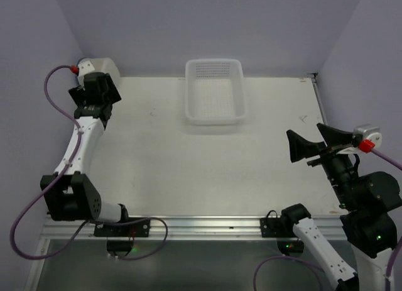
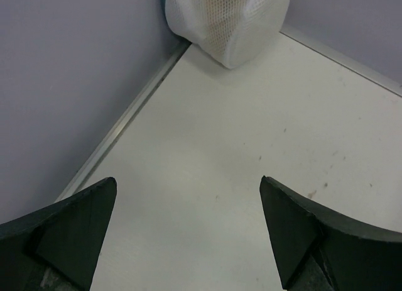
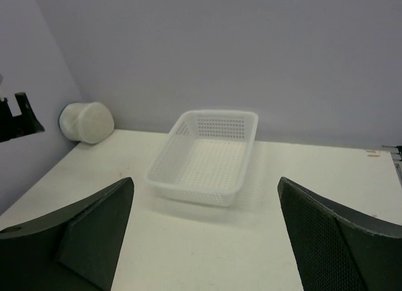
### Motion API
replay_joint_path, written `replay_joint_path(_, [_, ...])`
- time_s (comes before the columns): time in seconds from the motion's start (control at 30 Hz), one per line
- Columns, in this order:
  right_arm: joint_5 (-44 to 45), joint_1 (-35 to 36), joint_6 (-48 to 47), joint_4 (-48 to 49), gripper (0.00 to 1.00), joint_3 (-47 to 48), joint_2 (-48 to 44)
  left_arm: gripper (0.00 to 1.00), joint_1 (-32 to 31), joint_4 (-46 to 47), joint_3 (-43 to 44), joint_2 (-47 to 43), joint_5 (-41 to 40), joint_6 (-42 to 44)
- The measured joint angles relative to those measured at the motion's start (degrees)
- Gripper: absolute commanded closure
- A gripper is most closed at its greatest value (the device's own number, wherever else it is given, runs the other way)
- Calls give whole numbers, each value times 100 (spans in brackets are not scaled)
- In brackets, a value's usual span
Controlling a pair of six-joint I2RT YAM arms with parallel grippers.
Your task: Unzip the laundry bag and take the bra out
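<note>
The laundry bag (image 1: 105, 67), a small round pouch of white mesh, lies in the far left corner of the table against the walls. In the left wrist view it (image 2: 229, 21) fills the top middle, and a pale beige shape shows through the mesh. Its zip is not visible. My left gripper (image 1: 99, 85) is open and empty, just short of the bag and pointing at it, with its jaws (image 2: 188, 197) wide apart over bare table. My right gripper (image 1: 304, 129) is open and empty at the right side, far from the bag (image 3: 88, 122).
A rectangular white plastic basket (image 1: 213, 119) stands empty at the back middle of the table, also in the right wrist view (image 3: 188, 192). Purple walls close in the left, back and right. A metal rail (image 1: 207, 225) runs along the near edge.
</note>
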Motion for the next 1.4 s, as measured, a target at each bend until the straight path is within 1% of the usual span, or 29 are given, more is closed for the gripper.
replay_joint_path(0.2, [-179, 0, -4, -72, 1, 9, 354, 0, 472, 837, 999, 1834, 323, 118])
replay_joint_path(0.37, [-448, 0, 68, -85, 1, 11, 693, 1, 754, 1270, 2295, 3434, 741, 282])
replay_joint_path(0.53, [-599, 0, 236, -76, 1, 0, 857, 4, 920, 1515, 3261, 4651, 1248, 649])
replay_joint_path(0.63, [-603, 0, 304, -57, 1, 0, 953, 9, 940, 1711, 3700, 5189, 1377, 876])
replay_joint_path(0.7, [-612, 0, 354, -33, 1, 0, 1058, 16, 942, 1784, 4002, 5473, 1419, 962])
replay_joint_path(0.73, [-621, 0, 378, -35, 1, 0, 1110, 20, 949, 1812, 4172, 5622, 1436, 1010])
replay_joint_path(0.77, [-638, 0, 411, -35, 1, 2, 1187, 30, 953, 1843, 4328, 5751, 1460, 1043])
replay_joint_path(0.8, [-662, 0, 439, -42, 1, 11, 1276, 35, 962, 1886, 4452, 5853, 1484, 1056])
replay_joint_path(0.83, [-708, 0, 472, -50, 1, 26, 1368, 43, 970, 1926, 4533, 5934, 1521, 1102])
replay_joint_path(0.87, [-750, 0, 498, -94, 1, 66, 1473, 59, 979, 1956, 4586, 5993, 1550, 1132])
replay_joint_path(0.93, [-809, 0, 538, -190, 1, 181, 1698, 76, 990, 2031, 4664, 6076, 1639, 1176])
replay_joint_path(0.97, [-835, 0, 555, -232, 1, 247, 1810, 90, 992, 2065, 4677, 6094, 1692, 1200])
replay_joint_path(1.03, [-881, 0, 599, -328, 1, 389, 2004, 100, 994, 2068, 4671, 6098, 1834, 1231])
replay_joint_path(1.13, [-922, 0, 658, -474, 1, 577, 2221, 100, 968, 2131, 4328, 5884, 1934, 1294])
replay_joint_path(1.23, [-979, 0, 682, -531, 1, 603, 2284, 100, 861, 2079, 3460, 5233, 1792, 1349])
replay_joint_path(1.3, [-1058, 0, 695, -496, 1, 535, 2234, 100, 699, 1858, 2929, 4688, 1475, 1412])
replay_joint_path(1.4, [-1231, 0, 743, -345, 1, 138, 1917, 100, 197, 1379, 2455, 3958, 719, 1506])
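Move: The laundry bag sits in the far left corner, roughly 27 cm ahead of the open left hand, 7 cm to its left and 17 cm below. The white basket stands about 17 cm ahead of that hand, 43 cm to its right and 22 cm lower. From the right hand the bag lies some 50 cm ahead, 69 cm left and 36 cm down. Left hand reaches some 26 cm forward and down, pinches the bag, draws back; right drifts forward-left and down. ##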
